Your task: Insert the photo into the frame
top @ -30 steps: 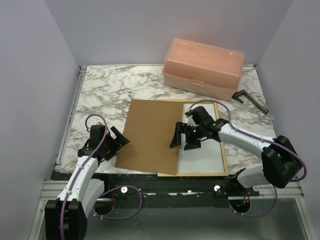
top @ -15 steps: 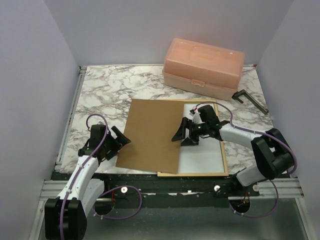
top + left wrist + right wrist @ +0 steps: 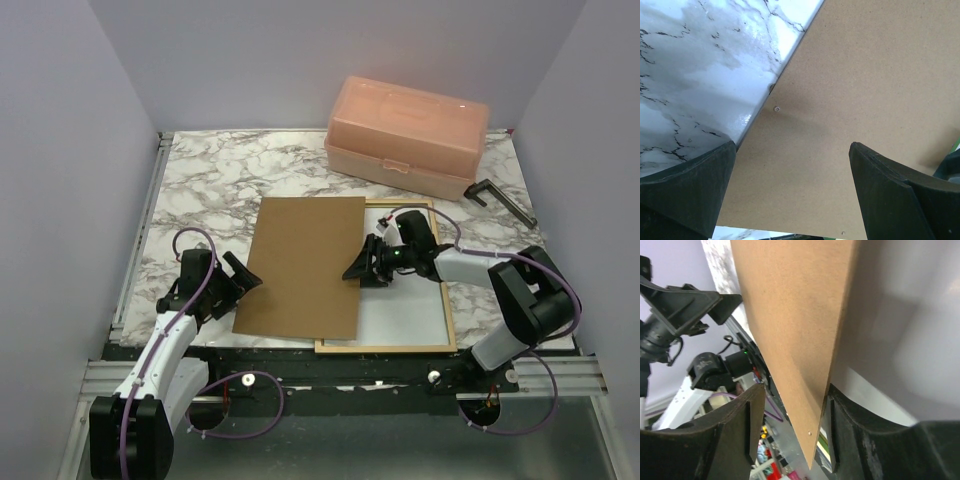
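Observation:
The frame [image 3: 451, 310] lies back up on the right, pale wood showing. Inside it rests the photo [image 3: 400, 315], white reverse up, also seen as a pale sheet [image 3: 905, 330] in the right wrist view. A brown backing panel [image 3: 300, 265] overlaps the frame's left side. My right gripper [image 3: 360, 276] straddles the panel's right edge [image 3: 795, 300]. One finger [image 3: 840, 410] is under the edge and touches it; a gap remains at the other, so the jaws [image 3: 795, 390] are open. My left gripper [image 3: 243, 275] sits wide open at the panel's left edge [image 3: 865, 90], holding nothing [image 3: 792, 150].
A peach plastic box [image 3: 405, 135] stands at the back right. A black angled tool [image 3: 500, 198] lies at the right, beyond the frame. The marble tabletop [image 3: 200, 190] shows at the left and back, with walls on three sides.
My right gripper has slid up and left along the panel's right edge. Its jaws have narrowed around that edge, and the edge has lifted slightly. The left arm has barely moved.

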Motion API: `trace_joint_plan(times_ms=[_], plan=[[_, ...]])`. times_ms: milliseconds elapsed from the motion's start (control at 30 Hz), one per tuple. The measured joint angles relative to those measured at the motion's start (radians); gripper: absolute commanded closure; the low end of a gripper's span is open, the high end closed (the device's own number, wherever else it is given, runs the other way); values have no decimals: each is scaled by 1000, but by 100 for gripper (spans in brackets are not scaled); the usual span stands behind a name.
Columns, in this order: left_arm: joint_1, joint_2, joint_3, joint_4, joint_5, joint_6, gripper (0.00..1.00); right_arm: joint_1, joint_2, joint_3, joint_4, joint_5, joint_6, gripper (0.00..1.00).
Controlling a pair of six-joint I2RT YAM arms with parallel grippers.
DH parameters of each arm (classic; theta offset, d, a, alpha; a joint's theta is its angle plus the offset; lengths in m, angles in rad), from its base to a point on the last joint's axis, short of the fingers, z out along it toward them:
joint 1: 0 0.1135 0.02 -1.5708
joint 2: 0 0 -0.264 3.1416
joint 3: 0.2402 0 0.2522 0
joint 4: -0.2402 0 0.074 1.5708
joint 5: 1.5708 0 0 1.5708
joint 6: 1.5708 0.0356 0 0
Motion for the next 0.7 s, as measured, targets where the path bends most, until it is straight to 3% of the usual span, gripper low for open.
trace_joint_plan(times_ms=[367, 567, 700], plan=[[0, -3, -19, 51, 33, -6, 2, 7, -105, -39, 146, -69, 153, 64], [-5, -26, -43, 82, 54, -24, 2, 47, -149, 56, 48, -52, 130, 74], [-28, -29, -50, 100, 64, -42, 2, 76, -166, 160, -68, -16, 82, 87]])
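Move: At the right hand, the brown backing board's right edge runs right between the part-open fingers, the board reaching left from it with its middle about 14 cm to the left and 1 cm lower. The frame's middle lies some 5 cm to the right and 4 cm down; the pink box stands about 28 cm ahead, 10 cm right. The left hand has the board's left edge about 2 cm to its left and 2 cm below, the right edge some 27 cm to its right and 2 cm ahead. Lifting the board's right edge, the right hand climbs some 10 cm off the frame while easing about 3 cm left; its fingers close from roughly half open until they pinch the board, and tip up about 10 degrees. The left hand stays wide open at the board's left edge, shifting only about 2 cm right with it and seeming to bear on it. ##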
